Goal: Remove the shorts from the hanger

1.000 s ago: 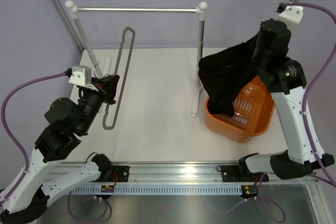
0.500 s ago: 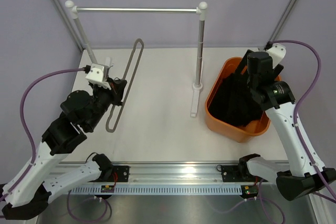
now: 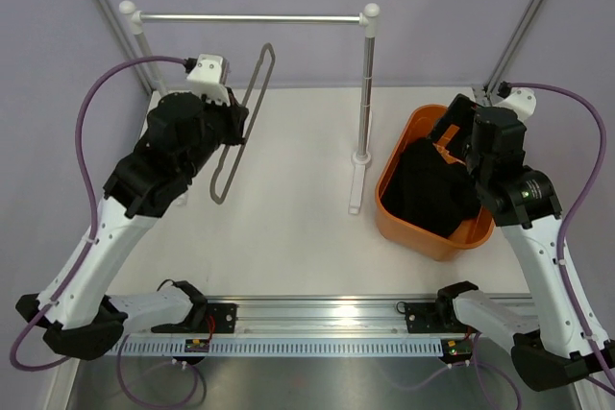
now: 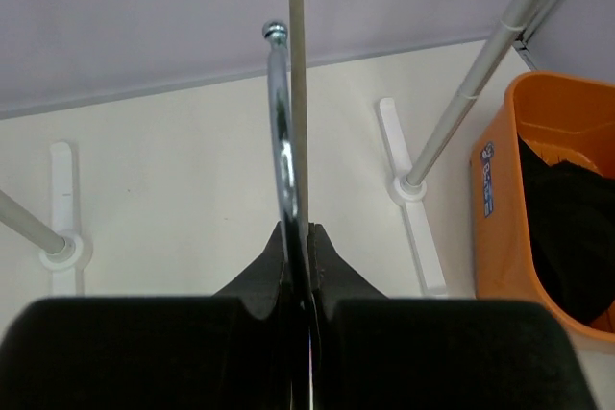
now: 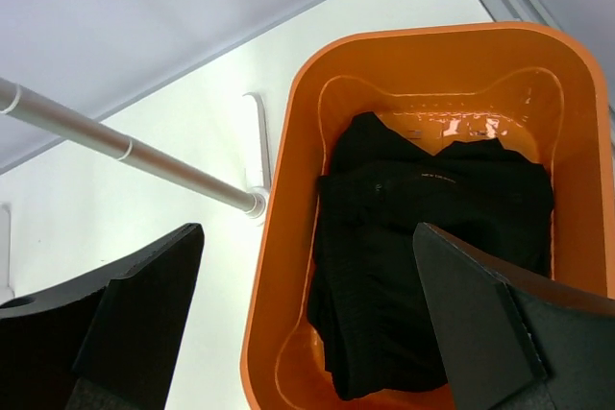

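The black shorts [image 3: 430,189] lie crumpled inside the orange bin [image 3: 420,236], free of any grip; the right wrist view looks straight down on these shorts [image 5: 432,237]. My right gripper [image 3: 463,128] hovers above the bin's far end. In its own view the right gripper [image 5: 307,237] is open, with both fingers [image 5: 144,314] spread wide and nothing between them. The grey loop hanger [image 3: 252,84] is held tilted in the air, bare of fabric, below the rail. My left gripper [image 4: 298,232] is shut on the hanger's [image 4: 296,93] neck, beside its silver hook [image 4: 279,141].
A silver clothes rail [image 3: 250,17] with white joints spans the back, its right post [image 3: 366,84] standing just left of the bin. The rail's white feet [image 4: 408,189] rest on the pale table. The bin [image 4: 495,208] sits at the right of the left wrist view.
My right gripper opened and dropped the shorts into the orange bin. My left arm carried the hanger back toward the rail.
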You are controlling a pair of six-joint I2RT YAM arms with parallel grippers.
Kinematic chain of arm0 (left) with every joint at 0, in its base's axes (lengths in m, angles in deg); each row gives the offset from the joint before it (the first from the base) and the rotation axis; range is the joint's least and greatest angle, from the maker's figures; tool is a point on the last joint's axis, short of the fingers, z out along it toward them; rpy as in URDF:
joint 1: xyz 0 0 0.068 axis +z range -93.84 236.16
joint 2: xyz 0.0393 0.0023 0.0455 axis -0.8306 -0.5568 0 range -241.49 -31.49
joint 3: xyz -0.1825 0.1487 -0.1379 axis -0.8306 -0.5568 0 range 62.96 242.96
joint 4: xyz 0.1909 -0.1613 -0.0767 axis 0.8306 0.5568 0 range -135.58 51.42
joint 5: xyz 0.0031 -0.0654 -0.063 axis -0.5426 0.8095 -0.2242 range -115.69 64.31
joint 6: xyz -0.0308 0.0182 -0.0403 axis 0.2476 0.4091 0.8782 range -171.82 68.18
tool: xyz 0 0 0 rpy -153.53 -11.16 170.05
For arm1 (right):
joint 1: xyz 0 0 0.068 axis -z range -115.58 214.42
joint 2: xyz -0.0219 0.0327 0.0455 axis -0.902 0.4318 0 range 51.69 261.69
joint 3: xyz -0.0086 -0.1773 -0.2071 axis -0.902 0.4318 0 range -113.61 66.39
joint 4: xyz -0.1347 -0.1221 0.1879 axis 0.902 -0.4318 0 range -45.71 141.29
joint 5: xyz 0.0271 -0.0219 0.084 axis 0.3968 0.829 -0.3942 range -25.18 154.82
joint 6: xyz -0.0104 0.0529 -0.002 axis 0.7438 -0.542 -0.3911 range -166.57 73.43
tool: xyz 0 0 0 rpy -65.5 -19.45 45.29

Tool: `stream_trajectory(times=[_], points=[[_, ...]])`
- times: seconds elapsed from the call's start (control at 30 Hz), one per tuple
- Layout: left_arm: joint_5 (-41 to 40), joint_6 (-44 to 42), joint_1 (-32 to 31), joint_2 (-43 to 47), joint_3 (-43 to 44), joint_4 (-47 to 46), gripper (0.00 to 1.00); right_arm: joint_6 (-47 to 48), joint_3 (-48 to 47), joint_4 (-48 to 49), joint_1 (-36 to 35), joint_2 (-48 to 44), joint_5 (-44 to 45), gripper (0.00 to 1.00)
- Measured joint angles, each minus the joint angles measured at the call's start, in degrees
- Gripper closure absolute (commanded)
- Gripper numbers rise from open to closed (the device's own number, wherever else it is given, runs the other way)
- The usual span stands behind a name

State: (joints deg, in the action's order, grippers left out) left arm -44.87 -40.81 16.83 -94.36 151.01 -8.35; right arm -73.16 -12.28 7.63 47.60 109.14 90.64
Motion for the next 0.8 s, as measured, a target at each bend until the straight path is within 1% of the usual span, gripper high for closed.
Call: stream_trajectory(times=[0.07, 0.13, 0.33, 0.43, 0.57, 0.8], points=[[3.5, 0.5, 4.0, -3.1, 3.3, 0.6, 1.0, 0.1, 0.4, 0.2, 0.0, -0.8, -1.0, 0.0], [6.3, 0.9, 6.7, -5.8, 6.2, 0.8, 1.0, 0.3, 0.9, 0.4, 0.0, -1.3, -2.1, 0.01], [12.6, 1.0, 9.7, -15.7, 20.2, 3.6, 1.0, 0.6, 1.8, 1.0, 0.0, -1.6, -5.5, 0.0], [14.5, 1.1, 11.0, -19.9, 25.0, 4.5, 1.0, 0.7, 2.0, 1.2, 0.0, -1.6, -7.0, 0.01], [16.1, 1.3, 13.0, -24.1, 28.2, 4.7, 1.0, 0.7, 2.0, 2.2, 0.0, -1.6, -8.8, 0.0], [18.1, 1.3, 15.9, -27.8, 28.9, 4.4, 1.0, 1.1, 2.0, 3.3, 0.0, -1.5, -10.6, 0.01]])
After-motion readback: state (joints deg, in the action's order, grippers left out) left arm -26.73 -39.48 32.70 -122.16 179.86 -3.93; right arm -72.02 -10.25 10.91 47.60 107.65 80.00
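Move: The rack's bar runs crosswise beyond the left hand, which already holds the hanger: its middle is about 20 cm ahead, 2 cm right and 7 cm above. The bar's left end joint is level with it, some 24 cm left of the hand; the right end joint some 28 cm right. The orange bin lies about 50 cm right, 12 cm ahead and well below. From the right hand the bar's middle is roughly 19 cm ahead, 43 cm left and 13 cm up. The empty hanger, still pinched near its metal hook by the left gripper, is carried forward some 12 cm towards the rack's bar, rising about 4 cm at first and then sinking by nearly 3 as the wrist tips slightly down; its hook tip comes close to the bar. Over the bin, the empty right hand, fingers staying wide open, eases about 3 cm left and turns some 10 degrees counter-clockwise. ##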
